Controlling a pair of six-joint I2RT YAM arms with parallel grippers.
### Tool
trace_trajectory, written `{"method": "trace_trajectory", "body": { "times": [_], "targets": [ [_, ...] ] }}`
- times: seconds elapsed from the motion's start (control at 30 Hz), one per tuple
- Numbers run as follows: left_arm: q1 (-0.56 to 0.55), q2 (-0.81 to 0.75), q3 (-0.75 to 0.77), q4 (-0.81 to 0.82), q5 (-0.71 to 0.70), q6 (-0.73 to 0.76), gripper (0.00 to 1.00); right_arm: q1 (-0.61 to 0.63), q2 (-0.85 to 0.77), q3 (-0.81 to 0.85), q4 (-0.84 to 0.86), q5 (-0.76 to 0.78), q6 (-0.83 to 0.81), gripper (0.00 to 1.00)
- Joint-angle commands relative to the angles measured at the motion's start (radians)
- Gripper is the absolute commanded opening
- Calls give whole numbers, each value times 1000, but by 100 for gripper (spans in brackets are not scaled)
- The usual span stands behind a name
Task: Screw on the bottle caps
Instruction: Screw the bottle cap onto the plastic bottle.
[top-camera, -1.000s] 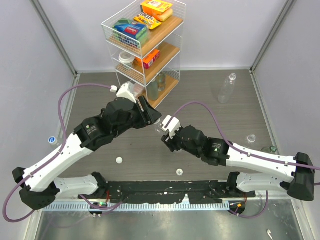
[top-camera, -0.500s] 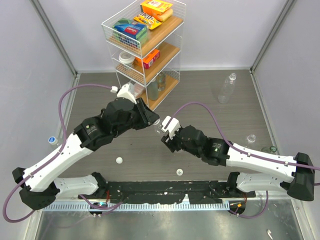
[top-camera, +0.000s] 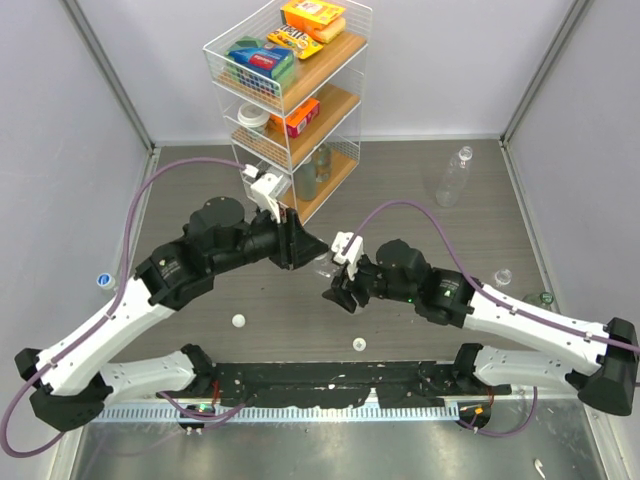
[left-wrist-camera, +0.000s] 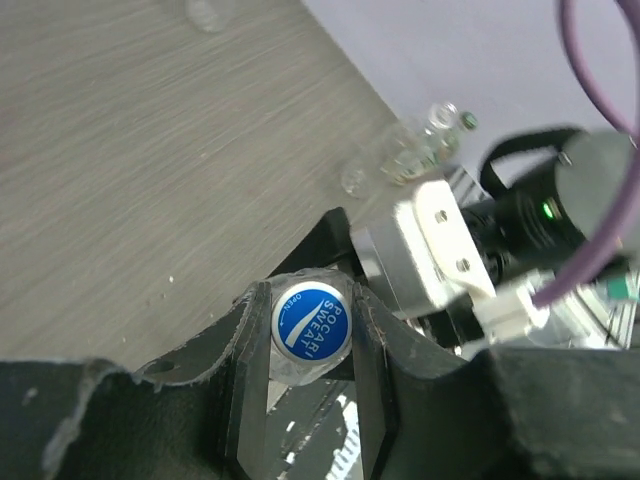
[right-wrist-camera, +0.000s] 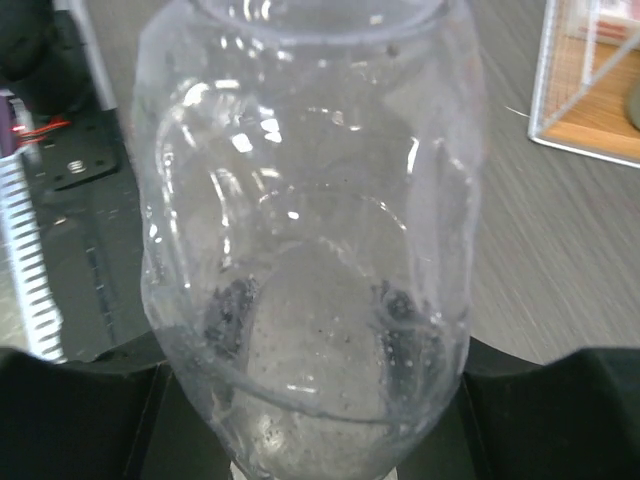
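Note:
A blue-topped bottle cap (left-wrist-camera: 311, 322) printed with white letters sits squeezed between the black fingers of my left gripper (left-wrist-camera: 311, 330), which is shut on it. Thin clear plastic shows around the cap's edge. My right gripper (right-wrist-camera: 310, 420) is shut on the body of a clear bottle (right-wrist-camera: 310, 200) that fills the right wrist view. In the top view the two grippers meet mid-table, left gripper (top-camera: 305, 250) facing right gripper (top-camera: 338, 292), the held bottle (top-camera: 322, 264) barely visible between them. Loose white bottle caps (top-camera: 238, 321) (top-camera: 357, 344) lie near the front.
A wire shelf rack (top-camera: 290, 90) with boxes stands at the back left of centre. Another clear bottle (top-camera: 453, 178) stands at the back right, and two more (top-camera: 503, 277) (top-camera: 540, 298) sit by the right arm. A blue-rimmed cap (top-camera: 103, 281) lies at the far left.
My left gripper has closed onto the cap and its wrist has turned. The right gripper with the bottle has shifted a little toward the front.

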Motion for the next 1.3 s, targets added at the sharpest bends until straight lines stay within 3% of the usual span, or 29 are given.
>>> {"method": "trace_trajectory", "body": {
  "times": [0.0,0.13,0.33,0.43,0.47,0.6,0.67,0.83,1.0,1.13,1.27],
  "targets": [
    [-25,-9,-59,138,391,181,0,-15,-61,60,139,-312,-33,1],
    [-25,-15,-78,165,468,207,0,-17,-116,57,111,-497,-106,1],
    [-25,-3,-67,117,540,270,0,-20,-168,53,74,-611,-183,1],
    [-25,0,-64,122,547,273,7,-20,-160,63,57,-631,-183,1],
    [-25,2,-56,129,563,275,16,-20,-154,71,51,-642,-183,1],
    [-25,-15,-21,135,470,263,82,-20,-153,73,48,-587,-183,1],
    [-25,-41,-23,158,390,238,99,-23,-154,73,31,-524,-188,1],
    [-25,-158,-79,234,155,109,100,-20,-153,71,-24,-279,-179,1],
    [-25,-245,-86,172,-73,71,100,-20,-116,100,-67,-59,-133,1],
    [-25,-181,25,21,-352,8,100,-21,-52,126,-95,142,-102,1],
    [-25,-54,127,-82,-426,-69,95,-21,-7,132,-95,191,-102,1]
  ]
}}
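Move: The left fingers are already closed on the blue bottle cap, right at the hand point; the right hand holds the plastic bottle, with that cap about 11 cm above it, 3 cm ahead and 4 cm to its left. From the left hand, one loose white cap lies on the table some 7 cm back, 7 cm right and 30 cm down, another level with it, about 20 cm left. The shelf rack stands roughly 33 cm ahead, 6 cm left. Both hands swing back about 8 cm; left opens off the cap and rises leftward as both return forward. ##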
